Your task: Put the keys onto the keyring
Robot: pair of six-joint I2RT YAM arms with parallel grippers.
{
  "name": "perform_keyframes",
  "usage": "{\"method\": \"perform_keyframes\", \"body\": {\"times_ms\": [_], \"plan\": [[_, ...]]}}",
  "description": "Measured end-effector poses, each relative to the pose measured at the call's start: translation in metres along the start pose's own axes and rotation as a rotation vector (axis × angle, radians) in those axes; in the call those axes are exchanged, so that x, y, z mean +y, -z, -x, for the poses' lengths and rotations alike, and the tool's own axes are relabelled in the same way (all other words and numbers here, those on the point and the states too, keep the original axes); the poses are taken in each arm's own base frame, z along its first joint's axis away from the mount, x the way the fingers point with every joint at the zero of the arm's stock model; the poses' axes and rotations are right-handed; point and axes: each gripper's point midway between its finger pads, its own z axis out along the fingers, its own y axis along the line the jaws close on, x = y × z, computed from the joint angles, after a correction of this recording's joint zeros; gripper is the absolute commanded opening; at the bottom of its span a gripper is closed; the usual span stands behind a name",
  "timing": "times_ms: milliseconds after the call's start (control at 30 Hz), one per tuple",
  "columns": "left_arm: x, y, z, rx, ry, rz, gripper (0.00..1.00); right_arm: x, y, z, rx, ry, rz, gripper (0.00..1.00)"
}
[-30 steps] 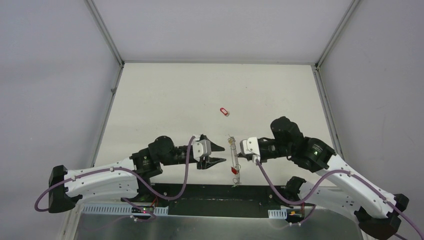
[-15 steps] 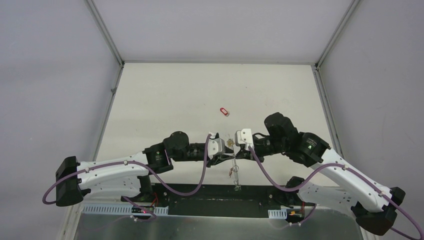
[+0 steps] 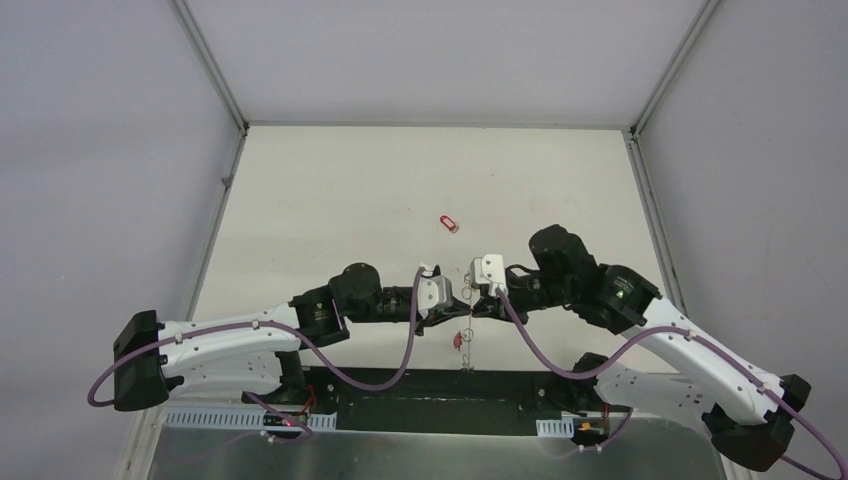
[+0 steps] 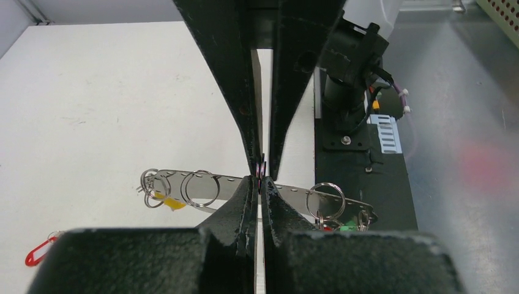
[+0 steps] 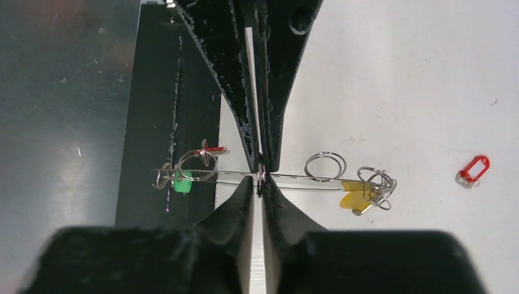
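Note:
The keyring point(image 4: 226, 187) is a long thin grey metal band, seen nearly edge on and held level above the table's near edge. Small wire loops hang on it, with a yellow-tagged key point(image 4: 168, 202) at one end and green-tagged point(image 5: 180, 182) and red-tagged point(image 5: 211, 149) keys at the other. My left gripper point(image 4: 261, 184) and right gripper point(image 5: 259, 184) meet tip to tip at its middle point(image 5: 294, 177), the left shut on it, the right just starting to open. A tiny ring sits edge-on between the tips. Another red-tagged key point(image 3: 450, 222) lies loose on the white table, farther back.
Under the keyring's green end are the black base plate point(image 4: 361, 177) and the right arm's mount, with bare steel beyond. The dark front rail point(image 3: 430, 385) runs along the near edge. White walls close in the table's left, right and back sides.
My left gripper was open and apart from the keyring; it moved right up to it and shut. The right gripper turned a little, nearly in place, turning the keyring with it.

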Motion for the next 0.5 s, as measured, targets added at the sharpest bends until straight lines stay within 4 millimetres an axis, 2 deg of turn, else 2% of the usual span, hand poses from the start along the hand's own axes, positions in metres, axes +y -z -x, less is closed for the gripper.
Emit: {"method": "perform_keyframes", "body": {"times_ms": [100, 200, 367, 500], "plan": [[0.004, 0.002, 0.002, -0.026, 0.006, 0.029, 0.0, -0.004, 0.001, 0.003, -0.011, -0.029, -0.032, 0.38], [0.006, 0.01, 0.005, -0.094, 0.013, 0.06, 0.0, -0.011, 0.005, 0.014, -0.068, -0.031, -0.091, 0.46], [0.004, 0.025, 0.009, -0.233, 0.013, 0.087, 0.0, -0.015, 0.013, 0.027, -0.212, -0.004, -0.183, 0.49], [0.003, 0.033, 0.024, -0.332, -0.01, 0.088, 0.0, -0.018, 0.016, 0.038, -0.291, -0.025, -0.215, 0.4]]}}
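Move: Both my hands are on the middle ring at the top edge of the metal keyring plate, so it sits at each hand point. The plate runs forward and back beneath it. From my left hand the yellow key hangs about 7 cm ahead and the red and green tags some 6 cm back, all roughly 3 cm lower. A loose red key lies on the table about 24 cm ahead, 3 cm left and 22 cm down. I open my right fingers about halfway to let go of the middle ring, then lift that hand about 4 cm and slightly forward, tipping its fingers up towards level. My left hand keeps its shut pinch on the ring and carries the keyring plate left and up, about 2.5 cm each way, its fingertips tilting up some 20 degrees. ##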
